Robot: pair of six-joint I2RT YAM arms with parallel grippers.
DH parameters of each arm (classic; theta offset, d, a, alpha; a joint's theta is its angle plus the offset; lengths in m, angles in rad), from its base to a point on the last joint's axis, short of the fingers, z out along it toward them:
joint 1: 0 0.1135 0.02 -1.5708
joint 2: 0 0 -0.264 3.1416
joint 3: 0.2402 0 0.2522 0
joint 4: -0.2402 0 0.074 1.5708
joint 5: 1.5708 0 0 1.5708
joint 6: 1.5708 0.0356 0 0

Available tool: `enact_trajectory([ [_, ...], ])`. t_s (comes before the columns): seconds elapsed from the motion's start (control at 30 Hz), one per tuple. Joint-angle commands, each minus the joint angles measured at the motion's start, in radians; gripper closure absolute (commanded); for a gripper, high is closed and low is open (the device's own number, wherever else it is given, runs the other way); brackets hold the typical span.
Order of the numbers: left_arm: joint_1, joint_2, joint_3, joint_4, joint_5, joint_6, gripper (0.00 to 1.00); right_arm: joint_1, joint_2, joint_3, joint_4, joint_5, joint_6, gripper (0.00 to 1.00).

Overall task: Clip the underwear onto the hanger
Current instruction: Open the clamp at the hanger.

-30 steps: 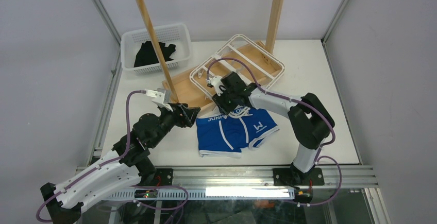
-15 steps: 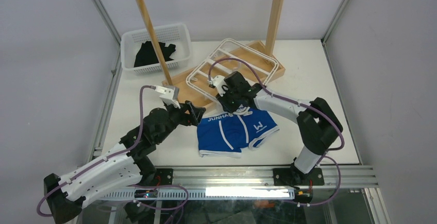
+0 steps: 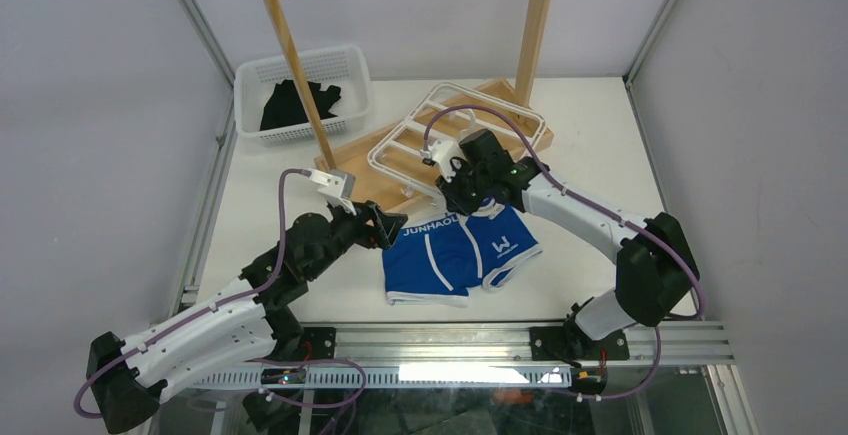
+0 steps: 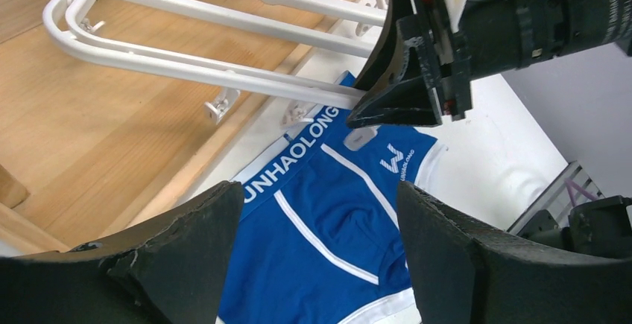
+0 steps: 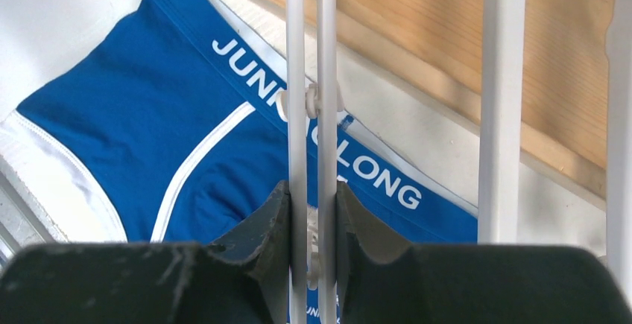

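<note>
The blue underwear (image 3: 455, 255) lies flat on the table, its lettered waistband toward the wooden rack. The white hanger (image 3: 372, 158) is held up tilted above the rack's base, with its near edge over the waistband. My right gripper (image 3: 447, 195) is shut on the hanger's double near rail (image 5: 296, 78), and a small clip (image 5: 311, 100) dangles just beyond its fingers over the underwear (image 5: 149, 115). My left gripper (image 3: 395, 227) hovers open at the underwear's left edge. In the left wrist view its fingers (image 4: 317, 201) frame the underwear (image 4: 298, 264), with the hanger (image 4: 186, 67) and the right gripper (image 4: 373, 108) beyond.
A tall wooden rack stands on a plank base (image 3: 350, 170), its left post (image 3: 300, 65) near my left arm. At the back left, a white basket (image 3: 250, 85) holds a black garment (image 3: 295, 105). A metal rail (image 3: 450, 335) runs along the near table edge.
My right gripper has shut on the hanger's near rail and shifted it right, over the waistband. My left gripper moved right toward the underwear and opened wider.
</note>
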Motion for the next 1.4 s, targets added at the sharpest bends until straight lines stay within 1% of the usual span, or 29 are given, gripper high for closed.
enact_trajectory([
  [0.0,0.007,-0.006,-0.029,0.104,0.025,0.018,0.23,-0.025,-0.065,0.028,-0.002,0.018,-0.063,1.00],
  [0.13,0.007,-0.003,-0.031,0.103,0.010,0.013,0.24,-0.027,-0.018,0.046,-0.069,0.030,-0.042,1.00],
  [0.27,0.007,-0.009,-0.035,0.092,-0.037,0.008,0.24,-0.029,0.018,0.025,-0.070,0.046,-0.002,1.00],
  [0.4,0.007,-0.015,-0.054,0.090,-0.066,0.008,0.24,-0.039,-0.022,0.001,-0.032,0.045,0.021,1.00],
  [0.53,0.006,-0.019,-0.075,0.103,-0.065,-0.005,0.24,-0.060,-0.057,0.012,-0.040,0.047,0.007,1.00],
  [0.63,0.006,-0.022,-0.084,0.116,-0.065,-0.011,0.24,-0.061,-0.037,0.013,-0.055,0.052,0.005,0.90],
  [0.77,0.007,-0.028,-0.082,0.118,-0.064,-0.008,0.24,-0.062,0.018,-0.010,-0.026,0.026,0.039,0.80],
  [0.87,0.007,-0.042,-0.084,0.105,-0.063,-0.007,0.24,-0.062,0.054,-0.031,0.019,0.028,0.058,0.76],
  [1.0,0.007,-0.074,-0.094,0.076,-0.077,-0.011,0.24,-0.062,0.091,-0.029,0.022,0.034,0.061,0.71],
  [1.1,0.006,-0.102,-0.102,0.061,-0.094,-0.019,0.24,-0.062,0.089,-0.024,0.029,0.017,0.063,0.67],
  [1.23,0.007,-0.124,-0.106,0.052,-0.112,-0.027,0.24,-0.057,0.062,0.004,0.065,-0.018,0.064,0.56],
  [1.3,0.007,-0.126,-0.104,0.048,-0.114,-0.027,0.24,-0.055,0.059,0.028,0.081,-0.033,0.063,0.47],
  [1.37,0.006,-0.126,-0.100,0.043,-0.117,-0.026,0.24,-0.048,0.077,0.063,0.082,-0.052,0.057,0.44],
])
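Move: The right hand already grips the hanger's front rail. The underwear's waistband, where the hanger is being lowered, has its middle about 4 cm ahead, 3 cm left and 11 cm below. One clip hangs about 3 cm ahead, 5 cm left and slightly below; another is just under the fingers, 1 cm back and 2 cm right. The tray's front edge lies 11 cm ahead, 2 cm left and 9 cm below. From the left hand the waistband is some 6 cm ahead, 10 cm right and 18 cm down. Mostly downward, in a small dip and then a quicker drop, the right hand lowers the held rail about 5 cm towards the waistband, easing slightly right and tipping its fingers some 10 degrees steeper. Low down it opens to about half and ends its pinch, the rail staying between the fingers. The empty, open left hand sinks about 3 cm, then rises and drifts 2 cm left. ##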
